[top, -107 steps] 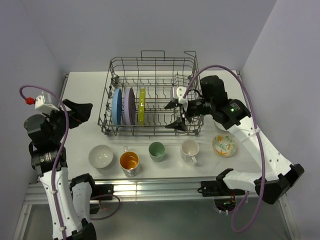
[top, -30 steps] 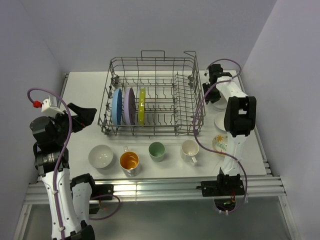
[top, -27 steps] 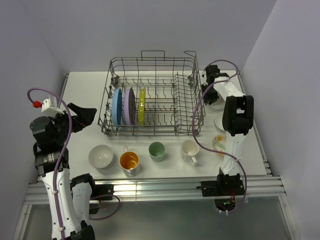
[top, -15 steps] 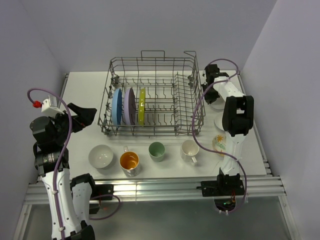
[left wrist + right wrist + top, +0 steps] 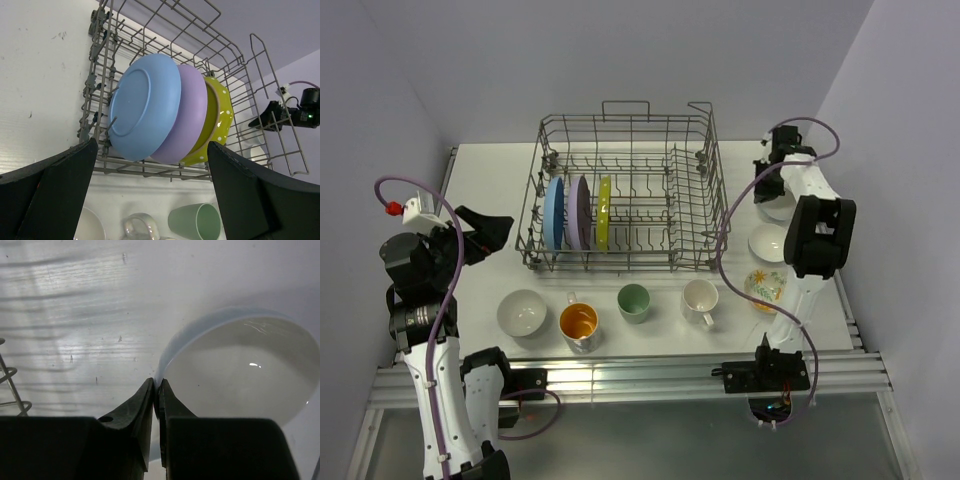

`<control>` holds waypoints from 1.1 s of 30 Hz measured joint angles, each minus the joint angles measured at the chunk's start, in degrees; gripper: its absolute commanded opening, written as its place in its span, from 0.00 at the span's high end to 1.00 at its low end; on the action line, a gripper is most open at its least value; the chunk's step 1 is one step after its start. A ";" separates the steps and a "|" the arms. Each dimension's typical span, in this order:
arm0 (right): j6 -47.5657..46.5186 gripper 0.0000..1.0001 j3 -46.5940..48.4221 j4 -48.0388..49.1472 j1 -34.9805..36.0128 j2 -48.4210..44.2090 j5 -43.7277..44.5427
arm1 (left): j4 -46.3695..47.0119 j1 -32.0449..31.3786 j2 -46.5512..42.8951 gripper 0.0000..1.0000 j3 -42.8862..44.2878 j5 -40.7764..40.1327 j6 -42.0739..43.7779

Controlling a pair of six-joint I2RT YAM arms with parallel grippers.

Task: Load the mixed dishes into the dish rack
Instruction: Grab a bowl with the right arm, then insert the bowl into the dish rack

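Note:
The dish rack (image 5: 625, 120) stands at the back of the table with a blue plate (image 5: 554, 212), a lavender plate (image 5: 579, 212) and a yellow-green plate (image 5: 604, 210) upright in its left part. To the right of the rack, my right gripper (image 5: 766, 187) is shut on the rim of a white bowl (image 5: 778, 207). In the right wrist view its jaws (image 5: 156, 385) pinch that bowl's (image 5: 240, 370) left edge. My left gripper (image 5: 485, 230) hangs open left of the rack, apart from everything, and faces the plates (image 5: 142, 107) and the rack's wires (image 5: 150, 172).
Along the front stand a white bowl (image 5: 521, 312), an orange-inside cup (image 5: 578, 323), a pale green cup (image 5: 633, 301) and a white mug (image 5: 700, 299). A second white bowl (image 5: 767, 242) and the floral bowl (image 5: 767, 287) lie by the right edge, under the right arm.
My right gripper has closed on the white bowl's rim and shifted right, away from the rack, taking the bowl along. The left arm has not moved.

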 measured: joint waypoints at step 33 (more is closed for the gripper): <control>26.80 1.00 27.30 17.00 4.68 -18.36 -42.82 | 13.84 -0.02 10.71 0.01 2.56 1.01 -10.08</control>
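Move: The right hand already pinches the bowl's left rim. The dish rack it is meant for has its middle about 38 cm to the left and 3 cm nearer the base, roughly level in height. The second bowl stands some 12 cm back and 1 cm right of this hand, the flowered bowl about 24 cm back and 2 cm left, both roughly 5 cm lower. From the idle left hand, the rack's middle lies around 20 cm ahead, 23 cm right and 22 cm down. Right hand whisks the pinched bowl up about 40 cm, then left, fingers levelling; left hand drifts 5 cm forward. ##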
